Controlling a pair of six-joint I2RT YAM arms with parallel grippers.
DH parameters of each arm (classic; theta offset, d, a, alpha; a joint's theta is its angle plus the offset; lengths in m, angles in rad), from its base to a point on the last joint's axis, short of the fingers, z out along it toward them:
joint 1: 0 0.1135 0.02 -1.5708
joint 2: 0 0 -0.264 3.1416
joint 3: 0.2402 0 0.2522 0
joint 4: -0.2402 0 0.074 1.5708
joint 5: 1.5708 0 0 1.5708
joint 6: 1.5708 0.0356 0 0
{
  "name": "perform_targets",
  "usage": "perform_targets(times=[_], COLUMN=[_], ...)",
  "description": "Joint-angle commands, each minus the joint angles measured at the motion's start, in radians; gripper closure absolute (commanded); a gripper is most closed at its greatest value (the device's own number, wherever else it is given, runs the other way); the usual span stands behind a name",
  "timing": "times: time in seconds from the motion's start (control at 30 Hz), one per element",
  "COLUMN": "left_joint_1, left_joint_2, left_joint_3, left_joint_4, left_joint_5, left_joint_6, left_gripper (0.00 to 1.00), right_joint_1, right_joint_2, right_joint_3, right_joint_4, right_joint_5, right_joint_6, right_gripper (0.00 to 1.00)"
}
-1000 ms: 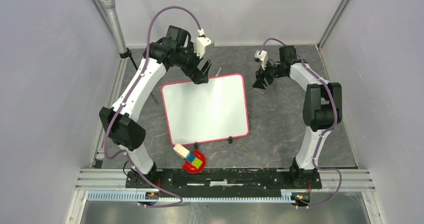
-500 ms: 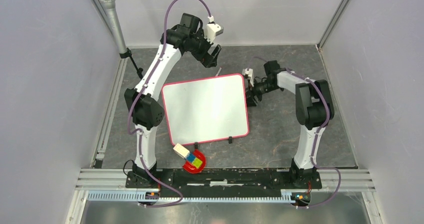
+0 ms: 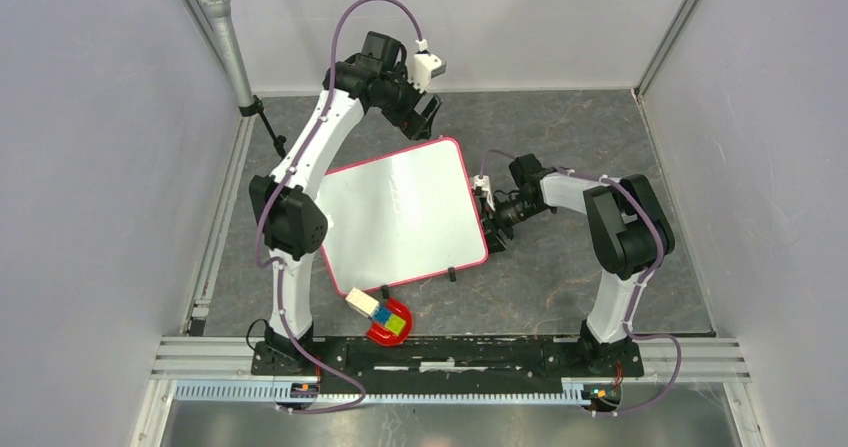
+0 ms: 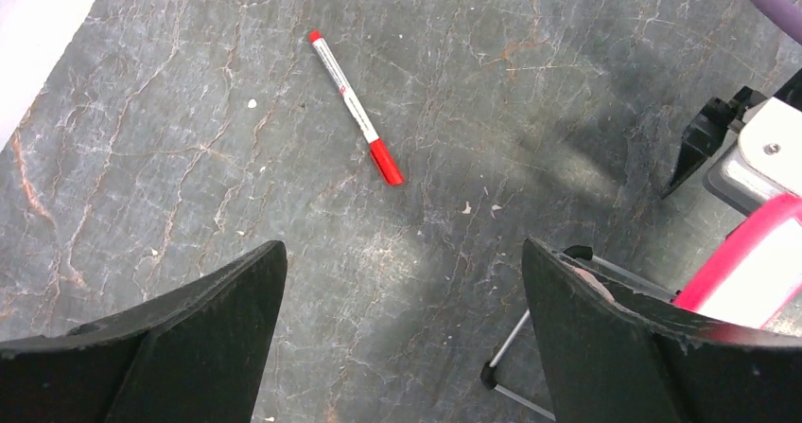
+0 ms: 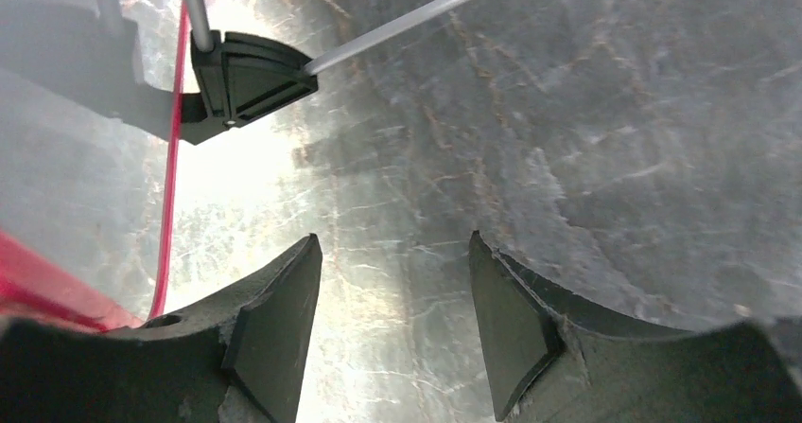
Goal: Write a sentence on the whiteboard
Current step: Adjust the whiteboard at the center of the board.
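The whiteboard (image 3: 400,212), white with a red-pink border, lies tilted in the middle of the table, two black clips (image 3: 452,274) on its near edge. My left gripper (image 3: 425,119) hovers behind its far corner, open and empty (image 4: 405,253). In the left wrist view a red marker (image 4: 355,111) lies on the table ahead, and the board's pink corner (image 4: 747,253) shows at right. My right gripper (image 3: 492,222) is low at the board's right edge, open (image 5: 392,243), with the red edge (image 5: 175,111) and a black stand bracket (image 5: 246,82) just ahead.
A red dish with coloured blocks (image 3: 388,322) and a beige block (image 3: 360,302) sit near the front edge, just below the board. A microphone (image 3: 225,37) stands at the back left. Grey walls enclose the table on three sides.
The whiteboard has slid left and turned. My right gripper came down and in against its right edge. My left arm came down slightly and moved back off the board's far edge.
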Motion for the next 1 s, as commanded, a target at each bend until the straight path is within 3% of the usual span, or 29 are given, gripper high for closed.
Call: perform_targets(times=[0.0,0.27,0.43,0.63,0.73,0.87,0.97], left_joint_1=[0.002,0.002,-0.006,-0.007,-0.008,-0.007,-0.009], left_joint_2=[-0.045,0.038,0.030,0.036,0.093,0.248,0.292], left_joint_3=[0.013,0.095,0.048,0.048,0.114,0.311,0.329], left_joint_4=[0.007,-0.013,-0.039,-0.032,0.004,-0.045,-0.057], left_joint_5=[0.023,0.039,0.059,0.071,-0.030,-0.174,-0.158], left_joint_6=[0.031,0.116,0.173,0.186,0.115,0.009,-0.073], left_gripper=[0.01,0.05,0.06,0.06,0.06,0.04,0.02], right_joint_1=[0.020,-0.032,-0.146,-0.198,-0.223,-0.242,-0.265], right_joint_2=[-0.035,-0.035,-0.014,-0.022,0.005,0.044,0.038], right_joint_3=[-0.045,-0.087,0.001,0.060,0.127,0.193,0.199], right_joint_4=[0.025,0.012,-0.059,0.003,0.007,-0.062,-0.097], right_joint_5=[-0.015,0.005,0.022,0.075,0.058,0.025,0.014], right_joint_6=[-0.036,-0.061,-0.110,-0.084,-0.051,-0.050,-0.054], right_gripper=[0.35,0.35,0.35,0.36,0.36,0.36,0.36])
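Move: The whiteboard's middle lies about 19 cm to the right hand's left, 4 cm ahead and slightly above it; its right edge is only some 3 cm off the fingers. The marker is roughly 24 cm ahead and 12 cm left of that hand, the toy blocks 16 cm back and 22 cm left. From the left hand, the board's middle is about 15 cm back, 4 cm left and 14 cm below; the marker is roughly 6 cm ahead, 4 cm right and 20 cm down. The right fingers, beside the lower part of the whiteboard's right edge and seemingly against it, slip back about 1.5 cm, then leave it, going forward some 11 cm and right about 7, rising slightly and turning clockwise. The left hand first hovers near the far rim with a small twist, then reaches about 5 cm forward, away from the board, and sinks slightly; both grippers stay open. ##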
